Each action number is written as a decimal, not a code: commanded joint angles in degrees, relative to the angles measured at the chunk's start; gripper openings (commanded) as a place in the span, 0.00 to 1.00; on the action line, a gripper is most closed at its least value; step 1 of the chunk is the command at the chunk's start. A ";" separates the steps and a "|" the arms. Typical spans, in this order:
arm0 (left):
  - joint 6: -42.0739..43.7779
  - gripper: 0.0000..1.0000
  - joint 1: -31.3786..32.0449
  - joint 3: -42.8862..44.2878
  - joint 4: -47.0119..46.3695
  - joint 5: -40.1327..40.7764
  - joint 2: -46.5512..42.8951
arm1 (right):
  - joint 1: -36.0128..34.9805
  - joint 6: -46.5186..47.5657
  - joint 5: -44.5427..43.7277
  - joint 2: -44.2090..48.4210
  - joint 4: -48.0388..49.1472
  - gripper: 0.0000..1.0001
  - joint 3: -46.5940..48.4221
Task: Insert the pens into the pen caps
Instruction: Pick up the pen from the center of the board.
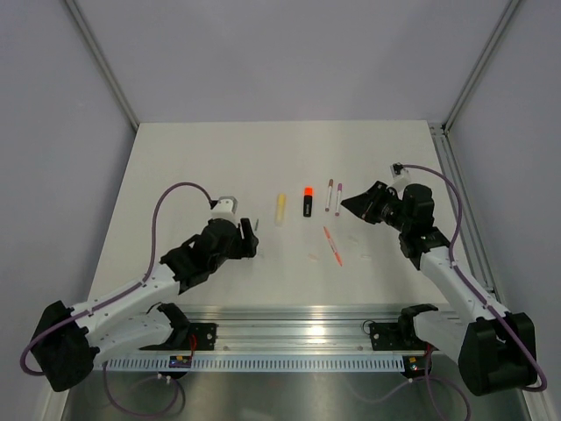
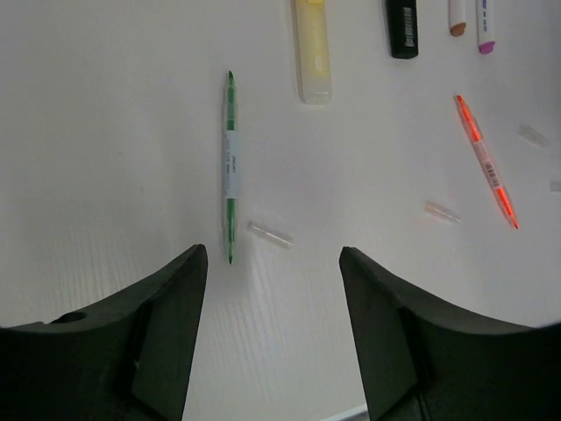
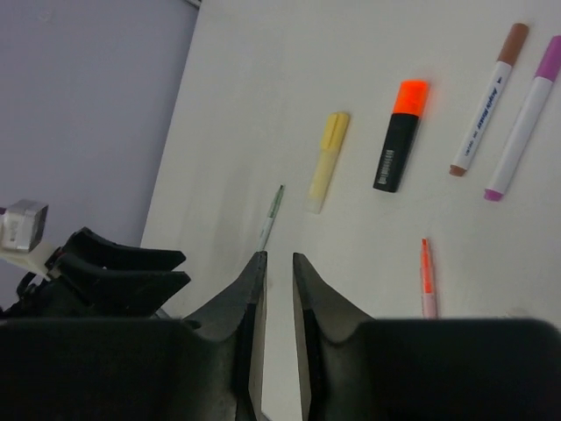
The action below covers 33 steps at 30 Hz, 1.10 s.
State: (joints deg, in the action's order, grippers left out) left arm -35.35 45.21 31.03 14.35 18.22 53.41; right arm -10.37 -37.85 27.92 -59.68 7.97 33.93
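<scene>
Several pens lie in the table's middle: a thin green pen (image 2: 230,167), a pale yellow highlighter (image 1: 280,208), a black highlighter (image 1: 308,206) with an orange end (image 3: 410,96), two white pens (image 1: 330,195) (image 1: 338,198) and an orange-red pen (image 1: 331,246). Small clear pen caps lie loose, one (image 2: 270,234) beside the green pen's near tip and another (image 2: 443,212) left of the orange-red pen. My left gripper (image 2: 272,263) is open just short of the green pen and that cap, holding nothing. The right gripper (image 3: 276,259) hovers right of the pens, its jaws a narrow gap apart and empty.
More tiny caps lie right of the orange-red pen (image 1: 364,257) (image 1: 351,237). Grey walls close in the table's far side and both flanks. A metal rail (image 1: 298,338) carrying the arm bases runs along the near edge.
</scene>
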 commanded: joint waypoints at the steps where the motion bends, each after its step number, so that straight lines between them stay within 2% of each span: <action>1: 2.13 0.61 -4.50 4.30 -5.29 0.25 4.50 | 0.26 -2.66 5.20 2.64 8.72 0.22 -1.50; 2: 2.48 0.59 -5.39 4.83 -5.64 -2.63 7.38 | 0.26 -3.72 6.34 3.16 10.21 0.22 -2.72; 5: 4.15 0.57 -6.89 8.25 -4.86 -4.50 13.53 | 0.26 -5.48 9.16 3.87 11.90 0.22 -3.26; 12: 5.91 0.54 -7.15 14.24 -1.61 -3.81 22.25 | 0.26 -5.57 9.34 6.07 10.75 0.25 -3.61; 16: 6.35 0.51 -7.68 14.76 -1.08 -2.14 24.98 | 0.26 -5.66 9.87 6.33 10.84 0.26 -3.61; 26: 7.93 0.43 -8.03 16.26 -2.13 -3.63 31.49 | 0.18 -6.28 10.84 5.80 11.63 0.27 -3.70; 33: 8.55 0.42 -8.03 16.87 -2.48 -2.92 35.09 | 0.09 -6.36 11.63 4.84 12.25 0.28 -3.61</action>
State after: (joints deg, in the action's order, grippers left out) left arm -28.05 37.41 45.23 13.91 14.70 86.63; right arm -10.37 -43.81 37.23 -54.52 17.15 30.22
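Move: Ahead of the left hand by about 7 cm, with almost no sideways offset and some 9 cm below, lies the green pen. Its nearest clear cap is about 2 cm ahead and 2 cm right of the hand; the yellow highlighter is roughly 16 cm ahead and 7 cm right, and the black highlighter 18 cm ahead and 14 cm right. From the right hand the green pen lies some 22 cm left, 1 cm back and 17 cm below. Reaching forward about 6 cm and then sinking nearly 8 cm, the left hand comes down towards the middle of the green pen. Its fingers tip some 15 degrees further downward while the hand rolls left side up, and they narrow around empty air, still open. The empty right hand eases up and back a few centimetres, away from the purple-ended pen. ##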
